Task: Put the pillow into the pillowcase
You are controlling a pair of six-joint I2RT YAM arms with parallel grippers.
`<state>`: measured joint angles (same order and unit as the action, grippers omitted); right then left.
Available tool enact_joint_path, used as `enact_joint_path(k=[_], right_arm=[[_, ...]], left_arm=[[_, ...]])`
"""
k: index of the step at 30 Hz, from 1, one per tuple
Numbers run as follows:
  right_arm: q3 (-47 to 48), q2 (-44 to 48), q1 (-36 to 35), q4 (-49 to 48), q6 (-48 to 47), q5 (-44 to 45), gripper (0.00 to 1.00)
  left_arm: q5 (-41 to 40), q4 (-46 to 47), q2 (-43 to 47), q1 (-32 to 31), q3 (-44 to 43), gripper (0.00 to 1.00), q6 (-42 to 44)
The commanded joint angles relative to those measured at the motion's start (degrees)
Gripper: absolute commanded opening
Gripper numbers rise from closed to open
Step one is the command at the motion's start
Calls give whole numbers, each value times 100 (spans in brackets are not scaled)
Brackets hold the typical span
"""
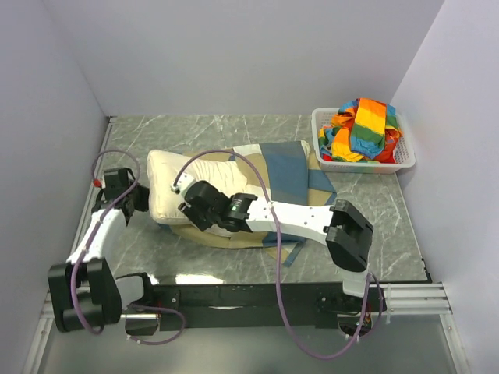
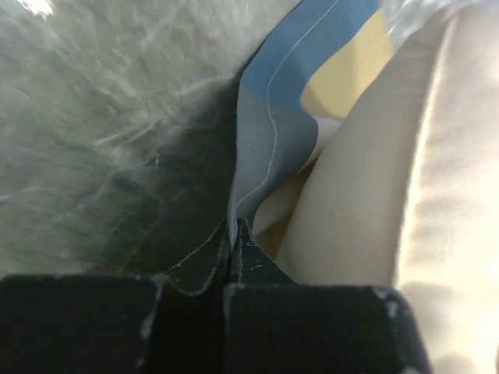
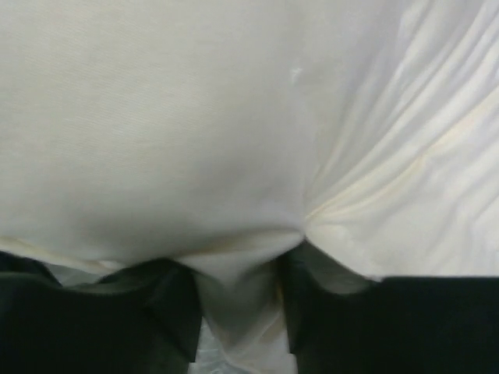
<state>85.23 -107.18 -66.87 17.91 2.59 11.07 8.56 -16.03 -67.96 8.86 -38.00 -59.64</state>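
The cream-white pillow (image 1: pixel 168 181) lies left of centre, its right part against the blue, tan and off-white pillowcase (image 1: pixel 290 167). Tan case fabric (image 1: pixel 199 234) shows under the pillow's near edge. My left gripper (image 1: pixel 143 202) sits at the pillow's near-left corner. In the left wrist view it (image 2: pixel 234 230) is shut on a thin blue-grey edge of the pillowcase (image 2: pixel 269 132), with the pillow (image 2: pixel 390 195) bulging on the right. My right gripper (image 1: pixel 187 209) reaches over the pillow. In the right wrist view it (image 3: pixel 242 273) is opening around a fold of the pillow (image 3: pixel 195 117).
A white basket (image 1: pixel 321 152) stands at the back right, holding a rainbow-striped cloth (image 1: pixel 362 131). Grey walls close in the left, back and right sides. The marble table (image 1: pixel 374 226) ends at a black rail near the arm bases.
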Motion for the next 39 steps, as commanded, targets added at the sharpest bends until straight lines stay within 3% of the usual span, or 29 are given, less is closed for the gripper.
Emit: enact_joint_path(k=[1, 4, 12, 17, 19, 21, 26, 29, 35, 39], right_arm=[[730, 512, 174, 449, 1322, 542, 61], [1047, 820, 419, 1037, 1735, 1166, 76], [1005, 724, 1519, 1883, 2228, 1758, 75], [933, 768, 1827, 1847, 2132, 1504, 75], [681, 1039, 1809, 1377, 1702, 540, 76], [434, 1286, 1687, 1154, 1675, 291, 78], [11, 2050, 1309, 934, 1525, -438, 87], [-103, 2446, 1299, 924, 1727, -212, 94], [441, 1737, 1598, 1645, 1771, 885, 93], [1221, 552, 1949, 1961, 1657, 1432, 92]], left_arm=[[-539, 540, 872, -43, 2, 1, 5], [-618, 478, 996, -34, 108, 1, 14], [-504, 698, 1145, -25, 320, 1, 13], [-460, 707, 1092, -25, 310, 1, 66], [-460, 724, 1092, -25, 328, 1, 75], [-469, 733, 1066, -34, 372, 1, 75], [-513, 786, 1040, -25, 460, 1, 31], [-496, 803, 1005, -34, 486, 1, 14], [-495, 838, 1118, -34, 556, 1, -4], [-495, 803, 1171, -34, 539, 1, 13]])
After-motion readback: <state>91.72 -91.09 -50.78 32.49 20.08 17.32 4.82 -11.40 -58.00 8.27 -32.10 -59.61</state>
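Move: My right hand is at the pillow's near side, cloth still between its opening fingers. The upper edge of the pillowcase's mouth lies about 10 cm ahead and 16 cm right of it, a few centimetres lower; the pillow's middle is some 8 cm ahead and 7 cm right. My left hand holds the case's blue hem, with the pillow's left end about 5 cm to its right and 3 cm ahead, the upper mouth edge some 29 cm right and 4 cm ahead. I finish opening my right fingers nearly wide to let go of the pillow and lift up, right and forward, turning the hand clockwise. I swing back about 7 cm, then climb and go forward again, ending some 14 cm higher, open above the mouth's upper edge. My left hand keeps its pinch on the hem, rising a few centimetres, tilting up about 10 degrees and then easing partly down. ##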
